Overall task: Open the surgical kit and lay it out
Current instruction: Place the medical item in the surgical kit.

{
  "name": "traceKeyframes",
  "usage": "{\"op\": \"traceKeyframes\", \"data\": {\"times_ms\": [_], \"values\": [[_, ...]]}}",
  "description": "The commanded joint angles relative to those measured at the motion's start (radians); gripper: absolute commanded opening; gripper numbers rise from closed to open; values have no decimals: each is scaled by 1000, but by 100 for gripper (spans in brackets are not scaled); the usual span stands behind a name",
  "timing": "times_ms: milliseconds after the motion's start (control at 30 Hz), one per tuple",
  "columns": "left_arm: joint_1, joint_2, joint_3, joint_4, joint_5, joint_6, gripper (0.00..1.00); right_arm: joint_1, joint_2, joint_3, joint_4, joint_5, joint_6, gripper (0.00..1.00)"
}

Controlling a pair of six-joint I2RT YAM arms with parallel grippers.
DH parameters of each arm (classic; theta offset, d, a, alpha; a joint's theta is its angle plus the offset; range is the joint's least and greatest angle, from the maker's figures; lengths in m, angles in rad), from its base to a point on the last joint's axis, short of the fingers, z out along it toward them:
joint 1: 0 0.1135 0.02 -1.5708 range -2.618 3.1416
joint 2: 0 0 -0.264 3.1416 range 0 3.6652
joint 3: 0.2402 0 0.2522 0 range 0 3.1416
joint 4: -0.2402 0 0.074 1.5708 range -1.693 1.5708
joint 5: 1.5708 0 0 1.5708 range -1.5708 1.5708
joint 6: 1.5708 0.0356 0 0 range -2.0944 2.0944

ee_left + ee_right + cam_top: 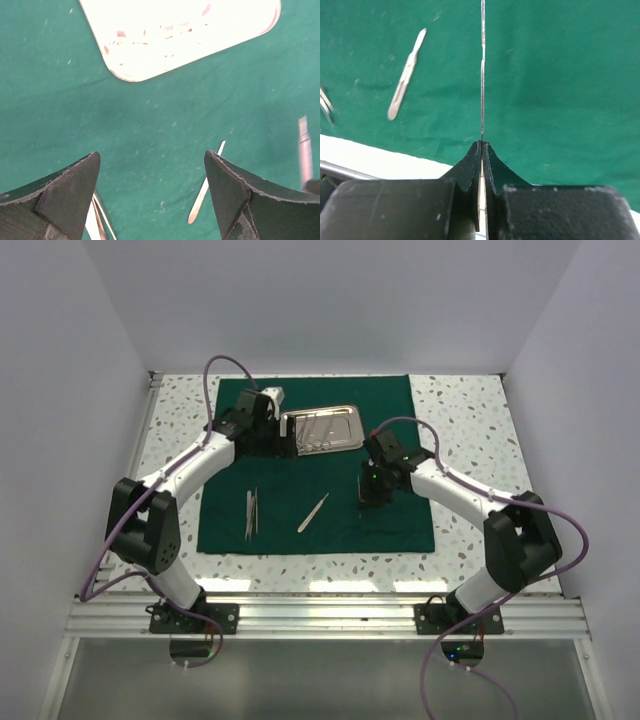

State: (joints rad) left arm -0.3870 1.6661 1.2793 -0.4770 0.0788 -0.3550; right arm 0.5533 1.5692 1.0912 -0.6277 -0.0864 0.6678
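Note:
The surgical kit lies open: a dark green cloth (395, 530) is spread flat. A shiny steel tray (322, 428) with slim instruments in it sits at the cloth's far middle. Tweezers (251, 512) and a flat silver handle (313, 511) rest on the near part of the cloth. My left gripper (152, 157) hovers open over bare cloth just near of the tray (180, 35), with nothing between its fingers. My right gripper (483, 144) is shut on a thin silver instrument (482, 75), seen edge-on and pointing away over the cloth (560, 75).
The speckled white tabletop (470, 430) surrounds the cloth, with white walls on three sides. In the left wrist view the handle (205, 187) lies between the fingers' line and the tweezers (97, 220) sit beside the left finger.

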Motion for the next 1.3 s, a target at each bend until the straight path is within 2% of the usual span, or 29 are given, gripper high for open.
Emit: {"op": "traceKeyframes", "data": {"times_ms": [0, 233, 567, 1200, 1233, 1267], "values": [[-12, 3, 61, 34, 16, 21, 89, 51, -31, -11, 80, 1, 52, 0], [-18, -37, 35, 23, -22, 24, 89, 88, 43, -2, 141, -38, 95, 0], [-18, -129, -118, 64, -43, 25, 89, 103, 166, 59, 163, -61, 115, 0], [-18, -98, -101, 64, -43, 51, 89, 192, 351, 236, 109, -130, 98, 0], [-18, -101, -104, 66, -43, 51, 89, 194, 363, 245, 99, -136, 93, 2], [-18, -100, -106, 67, -45, 53, 89, 192, 368, 262, 76, -138, 82, 10]]}}
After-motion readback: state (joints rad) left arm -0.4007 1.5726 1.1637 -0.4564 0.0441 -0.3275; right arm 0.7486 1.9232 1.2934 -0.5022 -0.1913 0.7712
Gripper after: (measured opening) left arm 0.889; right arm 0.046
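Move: The right hand already holds a slim metal item. The scalpel lying on the cloth is about 12 cm to its left, 1 cm ahead and roughly 7 cm below. The paired tweezers lie level with the hand, some 28 cm left; the tray's middle is about 23 cm ahead and 11 cm left, both again on the surface below. From the empty left hand that scalpel lies about 11 cm back, 7 cm right and 11 cm below. Still pinching the slim metal item between shut fingers, the right hand carries it some 11 cm left towards the scalpel on the cloth and sinks about 5 cm, mostly after the first few centimetres sideways, turning roughly 10 degrees counter-clockwise. The left hand, open and empty, eases back a couple of centimetres. ##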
